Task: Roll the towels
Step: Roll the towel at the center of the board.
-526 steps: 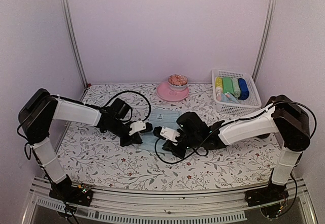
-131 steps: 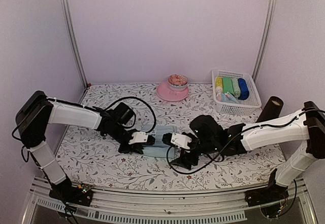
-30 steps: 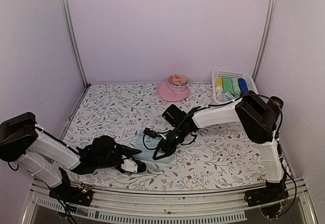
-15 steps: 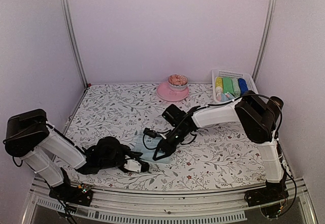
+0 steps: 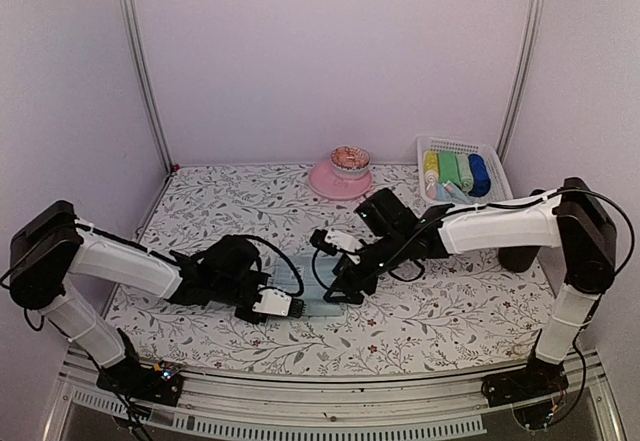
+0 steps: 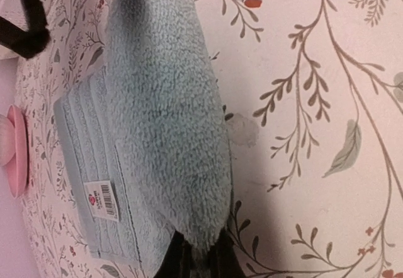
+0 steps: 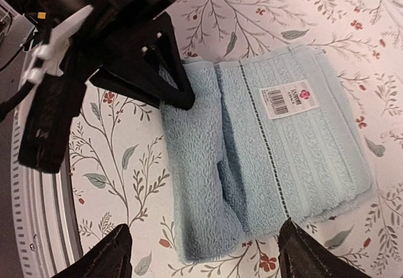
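One pale blue towel (image 5: 310,286) lies on the flowered table, its near half folded over into a thick loose roll (image 6: 167,120). The flat half carries a white label (image 7: 286,98). My left gripper (image 6: 200,262) is shut on the left end of the rolled part, and it shows as dark jaws at the towel's edge in the right wrist view (image 7: 173,86). My right gripper (image 7: 204,256) hangs open just above the towel's right end, its fingertips (image 7: 104,259) spread wider than the roll and touching nothing. From above, the left gripper (image 5: 290,306) and the right gripper (image 5: 338,286) flank the towel.
A white basket (image 5: 497,201) at the back right holds rolled towels in yellow, green and blue. A pink plate (image 5: 325,183) with a small bowl on it stands at the back centre. Black cables loop near both wrists.
The right gripper has opened and let go of the towel, and it has risen a little. The left gripper has shut on the towel's end and moved toward the front of the table.
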You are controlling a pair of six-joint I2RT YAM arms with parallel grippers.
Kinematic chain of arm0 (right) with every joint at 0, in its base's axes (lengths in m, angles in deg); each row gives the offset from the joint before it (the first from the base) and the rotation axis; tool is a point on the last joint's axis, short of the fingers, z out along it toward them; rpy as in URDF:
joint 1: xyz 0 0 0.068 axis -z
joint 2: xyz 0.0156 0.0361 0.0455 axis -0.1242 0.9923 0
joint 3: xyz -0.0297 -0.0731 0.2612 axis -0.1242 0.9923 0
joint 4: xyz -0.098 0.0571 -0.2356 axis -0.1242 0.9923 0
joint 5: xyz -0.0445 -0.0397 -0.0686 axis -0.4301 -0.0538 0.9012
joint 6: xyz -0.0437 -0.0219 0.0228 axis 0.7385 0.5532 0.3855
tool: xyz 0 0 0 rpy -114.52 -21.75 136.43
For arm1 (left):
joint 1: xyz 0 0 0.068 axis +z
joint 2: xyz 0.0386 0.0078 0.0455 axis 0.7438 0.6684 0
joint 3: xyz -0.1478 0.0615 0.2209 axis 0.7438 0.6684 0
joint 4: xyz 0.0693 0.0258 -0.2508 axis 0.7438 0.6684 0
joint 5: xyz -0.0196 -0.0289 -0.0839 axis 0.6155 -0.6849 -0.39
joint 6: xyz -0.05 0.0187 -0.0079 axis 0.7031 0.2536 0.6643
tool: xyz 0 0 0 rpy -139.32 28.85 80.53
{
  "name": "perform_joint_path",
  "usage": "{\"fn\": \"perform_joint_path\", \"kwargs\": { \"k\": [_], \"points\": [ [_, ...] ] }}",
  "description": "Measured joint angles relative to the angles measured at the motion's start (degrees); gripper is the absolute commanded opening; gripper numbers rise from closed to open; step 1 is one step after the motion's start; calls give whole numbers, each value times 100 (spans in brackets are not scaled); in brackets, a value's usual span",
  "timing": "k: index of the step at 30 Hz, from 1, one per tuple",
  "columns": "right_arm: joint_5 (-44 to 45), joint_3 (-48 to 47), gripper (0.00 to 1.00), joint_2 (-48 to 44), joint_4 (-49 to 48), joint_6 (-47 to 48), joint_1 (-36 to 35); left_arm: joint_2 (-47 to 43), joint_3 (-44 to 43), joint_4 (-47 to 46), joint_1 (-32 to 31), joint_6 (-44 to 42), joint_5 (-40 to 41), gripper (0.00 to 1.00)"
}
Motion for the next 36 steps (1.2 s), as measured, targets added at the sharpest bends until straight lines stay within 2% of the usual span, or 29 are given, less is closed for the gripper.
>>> {"fn": "perform_joint_path", "kwargs": {
  "k": [5, 11, 17, 25, 29, 32, 36],
  "points": [
    [1060, 1620, 82, -1274, -1550, 293, -382, 442, -975, 1362, 496, 203, -841, 0],
    [1878, 2712, 82, -1580, -2883, 940, -1080, 1032, -1937, 2555, 901, 297, -1738, 0],
    [2879, 2507, 83, -1093, -3534, 1591, -1543, 1718, -2830, 3700, 1360, 212, -2640, 1],
    [4065, 1849, 76, -13, -3663, 2308, -1851, 2542, -3786, 4966, 1718, 55, -3493, 4],
    [4444, 1523, 69, 328, -3622, 2557, -1867, 2769, -4052, 5318, 1786, -11, -3683, 5],
    [4640, 1340, 53, 531, -3554, 2669, -1867, 2887, -4190, 5499, 1818, -44, -3766, 6],
    [4811, 1185, 43, 750, -3414, 2736, -1867, 2953, -4271, 5613, 1836, -59, -3812, 7]
  ]
}}
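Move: Just right of the left gripper, which already pinches the rolled part of the towel, the roll's middle lies about 4 cm away and level; the towel's flat, labelled part is centred some 7 cm farther forward than the roll, 2 cm below that hand. From the open right gripper the roll's middle is about 4 cm left, 2 cm back and 6 cm below. The flat part lies about 5 cm forward, 4 cm left and 8 cm below; the left gripper is some 8 cm left, level fore and aft, 6 cm lower. Turning the pinched roll forward, the left hand swings its fingertips from pointing ahead to pointing back, some 55 degrees, while creeping about 2 cm forward towards the flat part and keeping its grip. Meanwhile the open right hand lifts slightly and draws back about 5 cm behind the roll, tilting its fingers forward by a similar angle, then comes left, forward and down around the roll beside the left gripper, its fingers partly closing. ##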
